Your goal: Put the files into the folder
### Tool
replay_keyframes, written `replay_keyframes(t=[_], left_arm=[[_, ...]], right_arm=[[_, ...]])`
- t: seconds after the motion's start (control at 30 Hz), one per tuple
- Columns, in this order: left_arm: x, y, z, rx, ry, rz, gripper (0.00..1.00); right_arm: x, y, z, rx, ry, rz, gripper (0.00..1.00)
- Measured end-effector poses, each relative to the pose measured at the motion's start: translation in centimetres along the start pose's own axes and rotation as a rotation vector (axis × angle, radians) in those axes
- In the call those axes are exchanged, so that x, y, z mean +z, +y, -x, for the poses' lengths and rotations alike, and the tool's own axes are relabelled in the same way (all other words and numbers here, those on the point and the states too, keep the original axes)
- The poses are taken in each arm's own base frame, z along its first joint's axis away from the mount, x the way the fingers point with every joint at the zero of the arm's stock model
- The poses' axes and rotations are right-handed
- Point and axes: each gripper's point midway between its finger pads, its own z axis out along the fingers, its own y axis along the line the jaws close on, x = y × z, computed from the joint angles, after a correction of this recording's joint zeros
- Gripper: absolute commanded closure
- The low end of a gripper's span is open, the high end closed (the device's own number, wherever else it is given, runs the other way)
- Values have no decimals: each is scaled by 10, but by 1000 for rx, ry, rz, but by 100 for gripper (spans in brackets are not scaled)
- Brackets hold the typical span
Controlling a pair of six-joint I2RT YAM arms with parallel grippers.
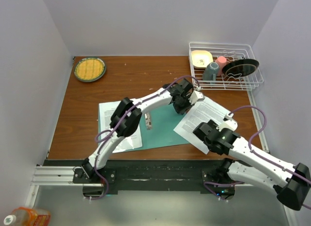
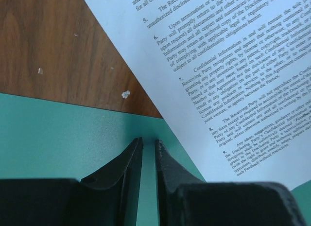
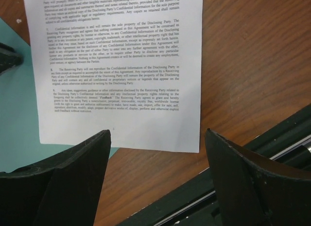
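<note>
The teal folder (image 1: 163,126) lies open and flat on the table, with a metal clip (image 1: 148,121) near its middle. One of the files (image 1: 121,131) rests on its left half. Another printed sheet (image 1: 206,116) lies slanted over the folder's right edge and the wood. My left gripper (image 1: 182,103) is at the folder's far right corner (image 2: 58,133), beside that sheet (image 2: 233,65). Its jaws (image 2: 148,141) are nearly shut with only a thin slit, nothing seen between them. My right gripper (image 1: 206,133) stands open (image 3: 158,133) just short of the sheet's near edge (image 3: 116,65), holding nothing.
A white wire dish rack (image 1: 226,65) with cups and plates stands at the back right. A round yellow-green plate (image 1: 90,69) sits at the back left. The black rail (image 1: 155,170) runs along the near table edge, also under my right fingers (image 3: 272,153).
</note>
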Motion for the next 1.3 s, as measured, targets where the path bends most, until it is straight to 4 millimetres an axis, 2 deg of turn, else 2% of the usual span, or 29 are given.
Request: replay_keyframes(t=[0.2,0.5,0.6,0.7,0.8,0.87,1.03,1.1,1.2,1.3], left_arm=[[-3,3,-6,27,-9,51,80],[-22,8,-24,29,57,113,80],[-46,17,-29,14,82,151,80],[-80,32,-36,-4,86,214,79],[-110,41,-59,-26,119,273,79],[-119,43,-79,-35,161,301,80],[-102,36,-131,-40,301,298,80],[-94,36,-144,-41,343,299,80],[-88,39,-148,-39,359,312,80],[-87,44,-146,-36,350,336,80]], right_arm=[[6,-4,-4,-9,1,-39,17],[21,-6,-8,-29,5,-97,18],[31,-4,-10,-40,15,-126,18],[40,-3,-15,-57,28,-150,18],[46,-1,-16,-63,32,-152,18],[49,1,-17,-66,35,-149,18],[57,5,-24,-96,51,-153,17],[62,5,-27,-118,55,-165,17],[69,4,-32,-157,64,-195,16],[73,13,-32,-172,63,-194,15]])
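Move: The left fingertips are just above or on the green folder, near its right edge. From them the metal clip lies about 19 cm to the left and 4 cm back; the left sheet's middle is some 34 cm left and 7 back, the loose right sheet's about 13 cm right and 6 back, all barely lower. From the right hand, that loose sheet's middle is about 13 cm ahead, straight on, and 8 below; the clip is some 31 cm left and 14 ahead. Leftward over the folder, the left hand first slides level for 2 cm or so, then hops up about 6 cm and comes down just right of the clip, some 17 cm along, nearly shut and tilting about 25 degrees, left side up. Meanwhile the right hand, still wide open, sinks about 7 cm and eases 4 cm forward, over the loose sheet's near-right corner. ##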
